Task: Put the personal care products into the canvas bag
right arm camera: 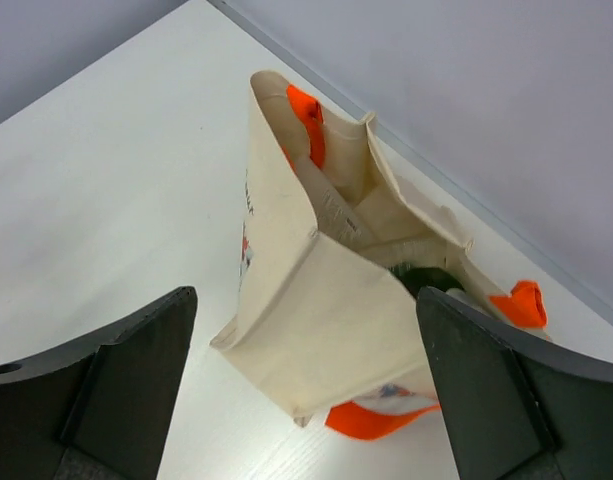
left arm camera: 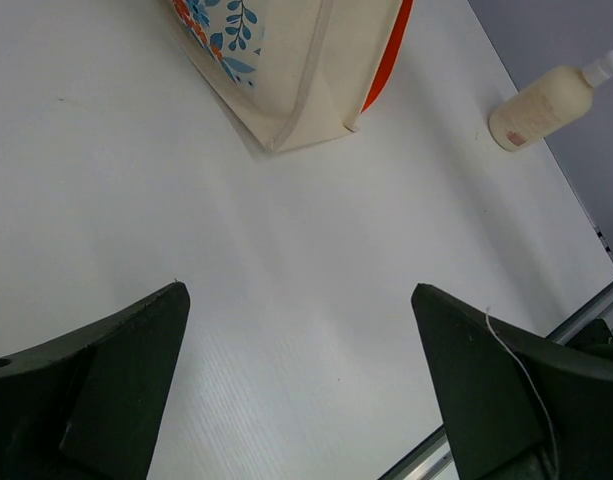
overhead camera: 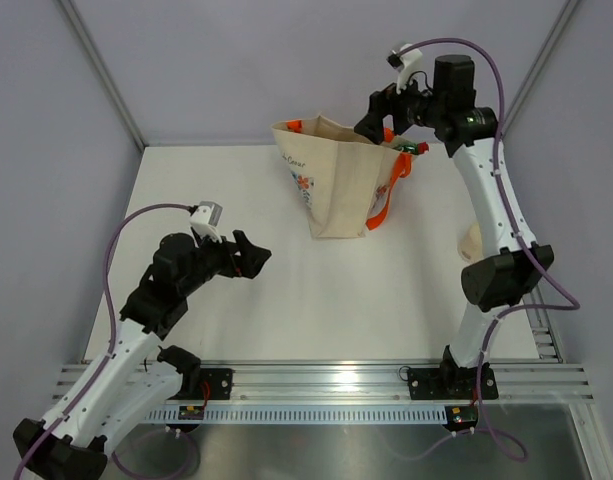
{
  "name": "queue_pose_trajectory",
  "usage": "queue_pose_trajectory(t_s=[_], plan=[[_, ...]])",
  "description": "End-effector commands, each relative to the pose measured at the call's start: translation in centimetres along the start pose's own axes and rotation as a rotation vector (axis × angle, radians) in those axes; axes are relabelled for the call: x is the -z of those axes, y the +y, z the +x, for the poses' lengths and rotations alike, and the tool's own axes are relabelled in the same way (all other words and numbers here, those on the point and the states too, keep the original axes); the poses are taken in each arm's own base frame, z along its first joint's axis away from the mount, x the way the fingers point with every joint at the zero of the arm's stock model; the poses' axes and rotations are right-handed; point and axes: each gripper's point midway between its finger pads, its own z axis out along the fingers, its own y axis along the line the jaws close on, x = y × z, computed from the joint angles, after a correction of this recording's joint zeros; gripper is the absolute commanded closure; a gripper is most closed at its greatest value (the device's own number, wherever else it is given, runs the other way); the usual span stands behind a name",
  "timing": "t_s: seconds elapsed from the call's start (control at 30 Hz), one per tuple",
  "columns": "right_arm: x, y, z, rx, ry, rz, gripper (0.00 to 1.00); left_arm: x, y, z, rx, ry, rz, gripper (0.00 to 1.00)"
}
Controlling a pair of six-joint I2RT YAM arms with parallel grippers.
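Observation:
The beige canvas bag with orange handles stands upright at the back middle of the table, mouth open. My right gripper hovers open and empty above its right rim; in the right wrist view the bag lies between my open fingers. A dark round cap shows inside the bag. A green red-capped bottle shows at the bag's right rim. A cream pump bottle stands on the table right of the bag. My left gripper is open and empty, well above the table.
The bag's printed side faces left. The right arm partly hides the cream bottle. Grey walls close in the table on three sides. A metal rail runs along the near edge.

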Motion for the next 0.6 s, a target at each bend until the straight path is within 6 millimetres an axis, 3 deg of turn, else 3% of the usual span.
queue_pose_trajectory(t_s=[0.0,0.03,0.07,0.1,0.13,0.17,0.2,0.23,0.3,0.33,0.43,0.47,0.57], plan=[[5.3,1.0,-1.0,-0.028,-0.029,-0.006,0.01,1.5,-1.9,-2.6,-0.039,-0.073,0.06,0.01],[5.5,0.9,0.9,-0.057,0.009,-0.004,0.0,1.8,-2.0,-2.7,-0.042,-0.08,0.063,0.01],[6.2,0.9,1.6,-0.067,0.021,0.005,0.01,2.0,-2.0,-2.7,-0.041,-0.084,0.063,0.01],[8.2,0.8,1.2,-0.061,0.005,0.036,0.01,2.0,-1.9,-2.5,-0.039,-0.08,0.061,0.01],[8.5,0.8,3.2,-0.095,0.04,0.044,0.0,2.2,-2.0,-2.6,-0.04,-0.087,0.066,0.01],[9.4,0.6,3.9,-0.115,0.048,0.065,0.01,2.2,-2.0,-2.4,-0.036,-0.084,0.067,0.01],[12.1,0.0,3.5,-0.125,0.018,0.124,0.0,2.2,-1.9,-2.4,-0.035,-0.084,0.065,0.01],[12.8,-0.6,5.5,-0.178,0.042,0.158,0.0,2.2,-1.9,-2.3,-0.033,-0.082,0.066,0.01],[16.6,-1.8,6.4,-0.237,0.022,0.29,0.01,2.3,-1.9,-2.2,-0.03,-0.084,0.067,0.01],[18.5,-3.7,9.2,-0.311,0.06,0.403,0.0,2.3,-1.8,-2.2,-0.03,-0.085,0.063,0.01],[23.6,-5.8,13.3,-0.377,0.169,0.678,0.01,2.5,-1.9,-2.1,-0.022,-0.085,0.065,0.01],[24.6,-5.7,16.0,-0.408,0.249,0.73,0.0,2.5,-1.9,-2.1,-0.016,-0.084,0.065,0.01],[28.8,-5.7,20.4,-0.44,0.383,0.913,0.0,2.7,-2.3,-1.9,-0.006,-0.086,0.088,0.01]])
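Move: The cream pump bottle stands about 31 cm to the right of the right hand, some 12 cm back towards the base and 30 cm lower. The canvas bag's middle is about 5 cm left, 2 cm ahead and 20 cm below that hand. The green bottle's red cap pokes out level with it, roughly 11 cm right and 10 cm below. From the left hand the pump bottle lies about 58 cm right, 12 cm ahead, 14 cm below. The pump bottle is what the empty right hand heads for, leaving the bag: it swings some 24 cm to the right and draws back about 15 cm, sinking 7 cm overall, most of it in the second half. The wrist turns clockwise roughly 45 degrees and tips further down; the fingers stay wide open and touch nothing by the end. The left hand only eases up and back a couple of centimetres. ##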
